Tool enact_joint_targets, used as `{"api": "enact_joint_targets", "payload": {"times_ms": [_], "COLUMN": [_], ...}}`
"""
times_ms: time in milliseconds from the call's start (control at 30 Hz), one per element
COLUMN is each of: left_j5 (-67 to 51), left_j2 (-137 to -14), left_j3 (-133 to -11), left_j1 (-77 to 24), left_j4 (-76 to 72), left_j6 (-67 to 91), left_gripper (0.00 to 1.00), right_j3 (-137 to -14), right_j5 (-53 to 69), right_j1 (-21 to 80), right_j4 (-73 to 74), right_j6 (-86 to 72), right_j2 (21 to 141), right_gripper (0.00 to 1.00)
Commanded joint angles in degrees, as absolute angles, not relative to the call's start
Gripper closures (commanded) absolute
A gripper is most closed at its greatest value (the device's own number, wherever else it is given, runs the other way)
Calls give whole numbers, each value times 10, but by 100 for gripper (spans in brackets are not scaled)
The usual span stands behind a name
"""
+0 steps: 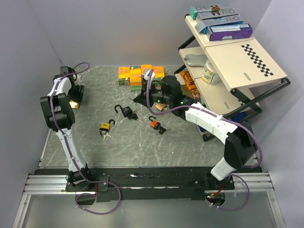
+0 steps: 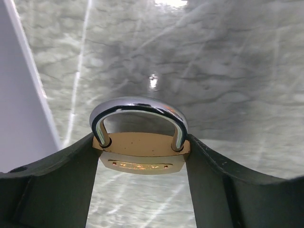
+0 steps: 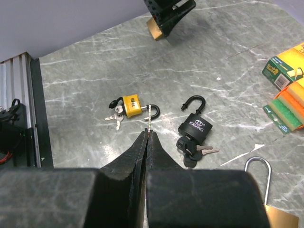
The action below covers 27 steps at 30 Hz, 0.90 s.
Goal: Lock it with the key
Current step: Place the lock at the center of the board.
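My left gripper point(image 2: 141, 140) is shut on a brass padlock point(image 2: 140, 154) and holds it by the sides of its body above the tabletop. The padlock's silver shackle point(image 2: 137, 107) sits with both legs in the body. In the top view this gripper point(image 1: 74, 99) is at the far left. My right gripper point(image 3: 148, 134) is shut on a thin key point(image 3: 149, 118), whose blade sticks out edge-on past the fingertips. It hovers mid-table point(image 1: 140, 98), pointing left toward the left gripper point(image 3: 167, 14).
On the marble top lie a yellow padlock point(image 3: 132, 105) with keys, a black padlock point(image 3: 195, 127) with keys, an orange padlock point(image 1: 154, 124) and a second brass padlock point(image 3: 273, 211). Sponge packs point(image 1: 135, 75) sit at the back. A loaded shelf point(image 1: 228, 61) stands at the right.
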State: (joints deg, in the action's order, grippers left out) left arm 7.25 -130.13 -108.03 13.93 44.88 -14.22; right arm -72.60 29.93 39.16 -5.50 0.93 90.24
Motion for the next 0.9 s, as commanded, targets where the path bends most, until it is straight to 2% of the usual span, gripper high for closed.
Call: {"api": "enact_joint_targets", "payload": {"times_ms": [0,67,167,200,267,333,400,533,633,733,767,867], "left_j5": [61,52,47,47,40,24,12,-14,-90,-246,-336,-477], "left_j2": [-1291,-1295,-1304,-1301,-1292,-1272,-1249,-1208,-1155,-1063,-1015,-922], "left_j3": [-1097,-1100,-1114,-1114,-1098,-1078,-1057,-1041,-1054,-1056,-1049,-993], "left_j1": [148,157,161,161,161,161,161,161,160,158,158,155], "left_j4": [412,417,432,432,420,410,404,408,447,485,497,500], "left_j6": [-212,-229,-244,-247,-249,-246,-245,-241,-222,-205,-203,-211], "left_gripper": [90,87,70,58,45,23,8,1,4,3,2,1], "right_j3": [-728,-728,-731,-732,-737,-743,-747,-758,-766,-775,-776,-780], "right_j5": [316,317,321,321,324,327,329,332,337,344,349,371], "right_j1": [388,387,384,383,382,383,383,383,382,383,383,382], "right_j4": [-73,-74,-72,-70,-70,-72,-73,-76,-85,-96,-100,-126], "right_j6": [5,6,6,6,5,3,2,2,-22,-48,-56,-92], "right_j2": [883,882,884,885,888,890,891,895,895,896,896,899], "right_gripper": [100,100,100,100,100,100,100,100,100,100,100,100]}}
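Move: The left hand holds the brass lock low at the tabletop, close to the board's left edge; the spot where the lock is to lie is about 1 cm to the left, level fore-and-aft and some 3 cm below. The yellow lock lies roughly 18 cm to this hand's right and 14 cm back, the black lock about 27 cm right and 5 cm back. From the right hand the spot is some 32 cm left, 16 cm ahead and 25 cm below. Leftward at first, by only 1–2 cm and low at the table, the left hand carries the brass lock while turning slightly clockwise, then opens its fingers and lets go. It climbs away ever faster, about 15 cm up and some 9 cm to the right, the fingers swinging forward and rightward. The right hand keeps hold of the thin key and late on rises about 2.5 cm. ##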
